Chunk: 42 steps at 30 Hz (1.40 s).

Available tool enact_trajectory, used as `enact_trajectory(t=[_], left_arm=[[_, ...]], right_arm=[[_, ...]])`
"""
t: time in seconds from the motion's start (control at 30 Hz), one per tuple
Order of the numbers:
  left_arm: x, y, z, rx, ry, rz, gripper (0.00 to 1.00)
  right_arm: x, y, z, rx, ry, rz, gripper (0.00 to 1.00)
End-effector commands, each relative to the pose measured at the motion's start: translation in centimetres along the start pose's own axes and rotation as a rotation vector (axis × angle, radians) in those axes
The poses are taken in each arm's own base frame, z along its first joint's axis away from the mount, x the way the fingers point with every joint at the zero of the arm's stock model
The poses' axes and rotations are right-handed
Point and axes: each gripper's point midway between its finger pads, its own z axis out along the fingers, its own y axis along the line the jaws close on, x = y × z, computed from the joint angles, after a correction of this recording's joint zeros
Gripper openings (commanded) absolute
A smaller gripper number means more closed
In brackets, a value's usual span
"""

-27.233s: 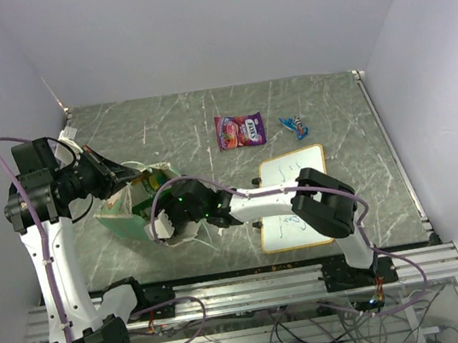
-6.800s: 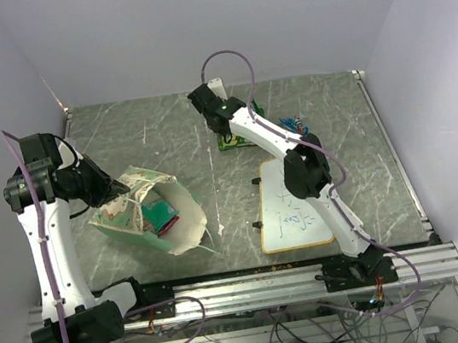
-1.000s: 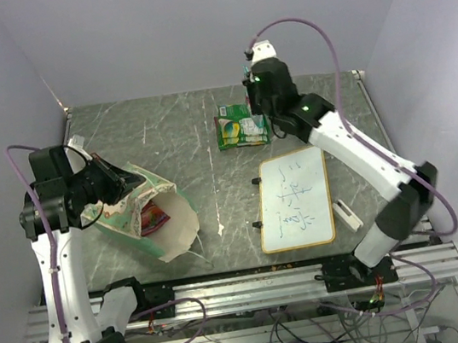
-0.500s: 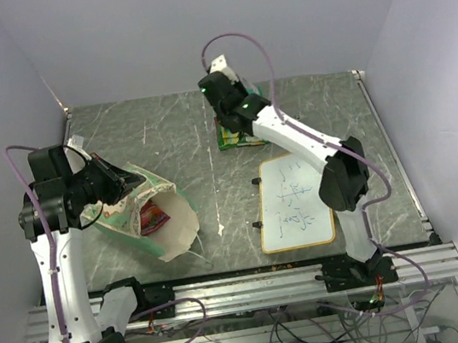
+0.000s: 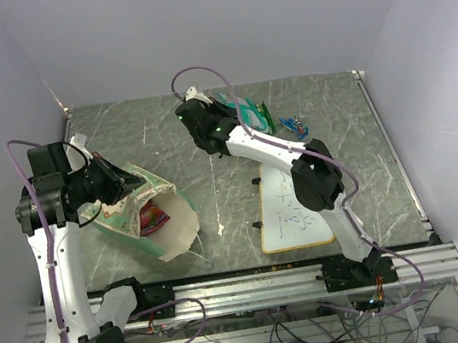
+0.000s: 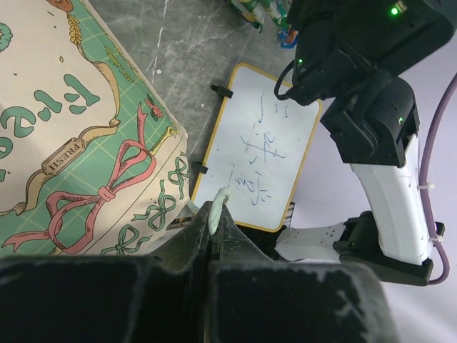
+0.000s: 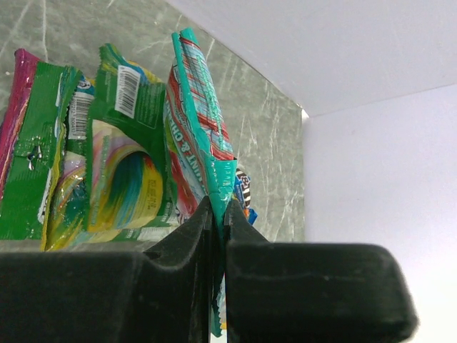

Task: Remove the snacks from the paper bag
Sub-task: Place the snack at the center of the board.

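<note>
The paper bag (image 5: pixel 161 226) lies tilted on its side at the left, mouth toward the right. My left gripper (image 5: pixel 117 185) is shut on its white string handle (image 6: pixel 217 202). A pink/red packet (image 5: pixel 155 219) shows inside the mouth. The bag's green patterned panel (image 6: pixel 78 136) fills the left part of the left wrist view. My right gripper (image 5: pixel 235 110) is at the far middle, shut on the edge of a teal packet (image 7: pixel 194 100), which stands upright. Behind it are a green packet (image 7: pixel 118 168), a purple packet (image 7: pixel 20 100) and blue candy (image 5: pixel 294 125).
A whiteboard (image 5: pixel 285 215) with writing lies right of the middle, partly under the right arm; it also shows in the left wrist view (image 6: pixel 257 153). Pale grey walls close in the table at the back and both sides.
My right wrist has swung left across the far side of the table, and the teal packet now shows in its jaws. My left arm and the bag have barely moved.
</note>
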Motion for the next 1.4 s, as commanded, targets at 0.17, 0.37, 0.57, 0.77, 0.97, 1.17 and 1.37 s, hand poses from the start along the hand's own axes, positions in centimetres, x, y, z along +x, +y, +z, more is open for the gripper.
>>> enact_trajectory(t=[0.17, 0.37, 0.57, 0.77, 0.97, 1.17, 1.37], left_arm=[[0.9, -0.7, -0.6, 0.026, 0.047, 0.053, 0.07], [1.5, -0.3, -0.8, 0.023, 0.06, 0.053, 0.07], [2.0, -0.2, -0.9, 0.024, 0.064, 0.052, 0.07], [2.2, -0.2, -1.0, 0.026, 0.067, 0.053, 0.07], [2.4, -0.1, -0.9, 0.032, 0.071, 0.044, 0.07], [2.1, -0.2, -0.6, 0.045, 0.056, 0.029, 0.07], [1.7, -0.2, -0.3, 0.047, 0.041, 0.017, 0.07]], right_arm=[[-1.0, 2.0, 0.7, 0.004, -0.015, 0.014, 0.0], [-0.8, 5.0, 0.7, -0.056, -0.019, 0.006, 0.0], [-0.5, 7.3, 0.7, -0.1, -0.013, 0.019, 0.08], [-0.1, 8.7, 1.0, -0.13, -0.012, 0.007, 0.25], [-1.3, 7.5, 0.0, -0.172, -0.031, 0.037, 0.6], [-4.3, 4.2, -4.9, -0.352, -0.099, 0.165, 0.9], [-3.1, 2.3, -11.6, -0.679, -0.174, 0.264, 0.95]])
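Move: My right hand holds the teal snack over the snack pile. The place it goes to is on the table about 10 cm to the right, 1 cm farther out and some 18 cm below. The green packets lie almost straight beneath me, about 1 cm right; the blue candy is roughly 15 cm right and 2 cm back; the whiteboard's middle is 12 cm right and 25 cm back. From my left hand the spot is about 26 cm ahead, 34 cm right, far below. I lower the pinched teal snack about 7 cm with my right hand, drifting some 5 cm left as I sink, then open the fingers wide to let go of it. Freed, I back off and rise about 6 cm, rolling the hand's left side up and tipping the fingers down. My left hand keeps its pinch on the paper bag's handle, easing back slightly. ##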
